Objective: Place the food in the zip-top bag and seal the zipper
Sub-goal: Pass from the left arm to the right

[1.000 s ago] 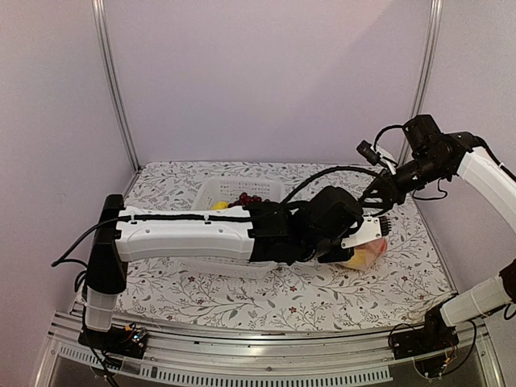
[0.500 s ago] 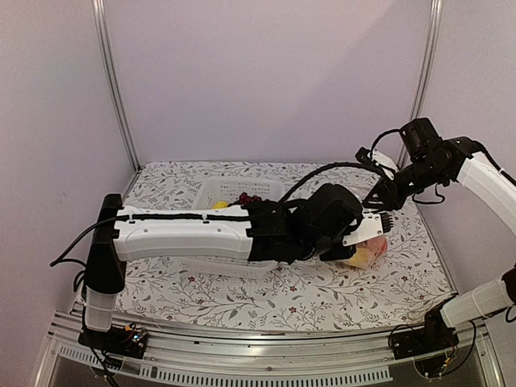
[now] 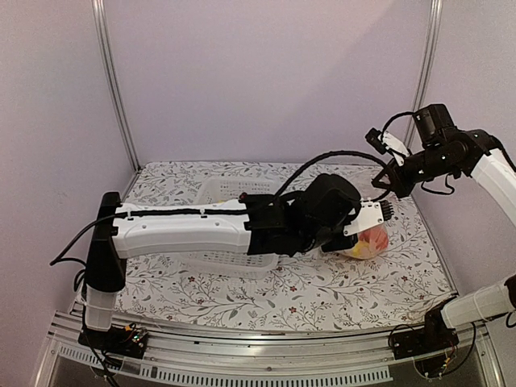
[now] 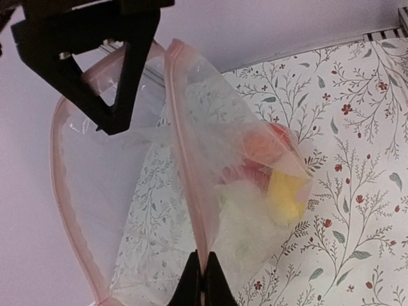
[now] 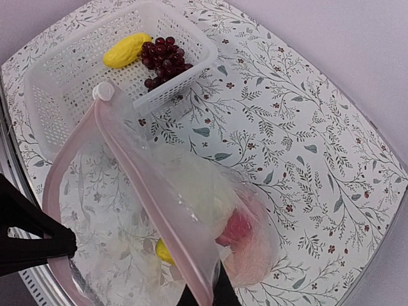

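Observation:
The zip-top bag [image 3: 368, 241] lies at the right of the table, its mouth held apart by both grippers. My left gripper [image 4: 203, 280] is shut on one lip of the pink zipper [image 4: 185, 159]. My right gripper [image 5: 213, 297] is shut on the other lip [image 5: 146, 185] and appears in the left wrist view as black fingers [image 4: 115, 95] at the top left. Through the plastic I see food: a yellow piece [image 4: 287, 194], something red-orange [image 4: 258, 150] and pale cauliflower [image 4: 245, 220]. A second yellow piece [image 5: 127, 50] and the grape bunch [image 5: 162, 58] lie in the basket.
The white perforated basket [image 5: 64, 95] stands on the flowered table [image 3: 322, 294], mostly under my left arm [image 3: 185, 230] in the top view. A white round slider [image 5: 102, 91] sits at the zipper's far end. Metal frame posts rise at the back corners.
My right gripper has shut on the bag's lip and risen up and to the right, lifting that lip. The left gripper stays shut on its lip.

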You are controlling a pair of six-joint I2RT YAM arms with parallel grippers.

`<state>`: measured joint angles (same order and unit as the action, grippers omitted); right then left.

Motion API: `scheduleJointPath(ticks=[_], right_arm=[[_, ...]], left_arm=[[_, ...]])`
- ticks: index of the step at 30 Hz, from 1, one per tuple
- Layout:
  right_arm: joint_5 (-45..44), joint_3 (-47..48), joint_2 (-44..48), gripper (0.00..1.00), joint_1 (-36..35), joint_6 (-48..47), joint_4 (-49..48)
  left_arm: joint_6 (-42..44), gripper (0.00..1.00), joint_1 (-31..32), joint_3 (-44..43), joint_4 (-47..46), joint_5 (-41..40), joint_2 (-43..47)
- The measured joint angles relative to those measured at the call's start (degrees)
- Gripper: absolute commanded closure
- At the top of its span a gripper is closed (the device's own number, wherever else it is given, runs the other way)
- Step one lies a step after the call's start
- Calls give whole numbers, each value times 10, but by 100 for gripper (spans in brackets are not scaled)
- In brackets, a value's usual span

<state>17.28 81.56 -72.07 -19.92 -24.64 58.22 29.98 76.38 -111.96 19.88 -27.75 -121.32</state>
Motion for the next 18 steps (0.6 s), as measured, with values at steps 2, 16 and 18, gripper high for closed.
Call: scheduleJointPath(ticks=[2, 16, 18], right_arm=[[-10, -2, 4, 100, 1, 0, -4], [-78, -19, 10, 100, 24, 0, -46], [-89, -19, 10, 100, 32, 0, -54]], left_arm=[[7, 74, 3, -1, -12, -6, 0], [10, 26, 19, 177, -156, -97, 133], [-28, 26, 10, 209, -157, -96, 170]])
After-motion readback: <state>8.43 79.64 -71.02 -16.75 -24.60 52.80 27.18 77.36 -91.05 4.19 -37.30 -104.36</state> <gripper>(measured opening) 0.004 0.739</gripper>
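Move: Both hands already pinch the bag's pink zip rim, each with its stretch right between the pads. The food in the bag's bottom lies some 11 cm ahead, 12 cm to the right and 18 cm below the left hand; from the right hand it is about 4 cm ahead, roughly level sideways and 21 cm down. The basket's middle stands about 14 cm ahead and 27 cm to the left of the left hand, 20 cm lower. The left hand opens its fingers to about three quarters and lets go of the zip rim as it rises, then swings out to its left while still climbing, away from the bag, ending about 6 cm higher and 7 cm farther left with the wrist tilted some 15 degrees. The right hand keeps its fingers shut on its own stretch of rim and carries it about 5 cm to the right and forward at nearly the same height, turning some 10 degrees clockwise. ##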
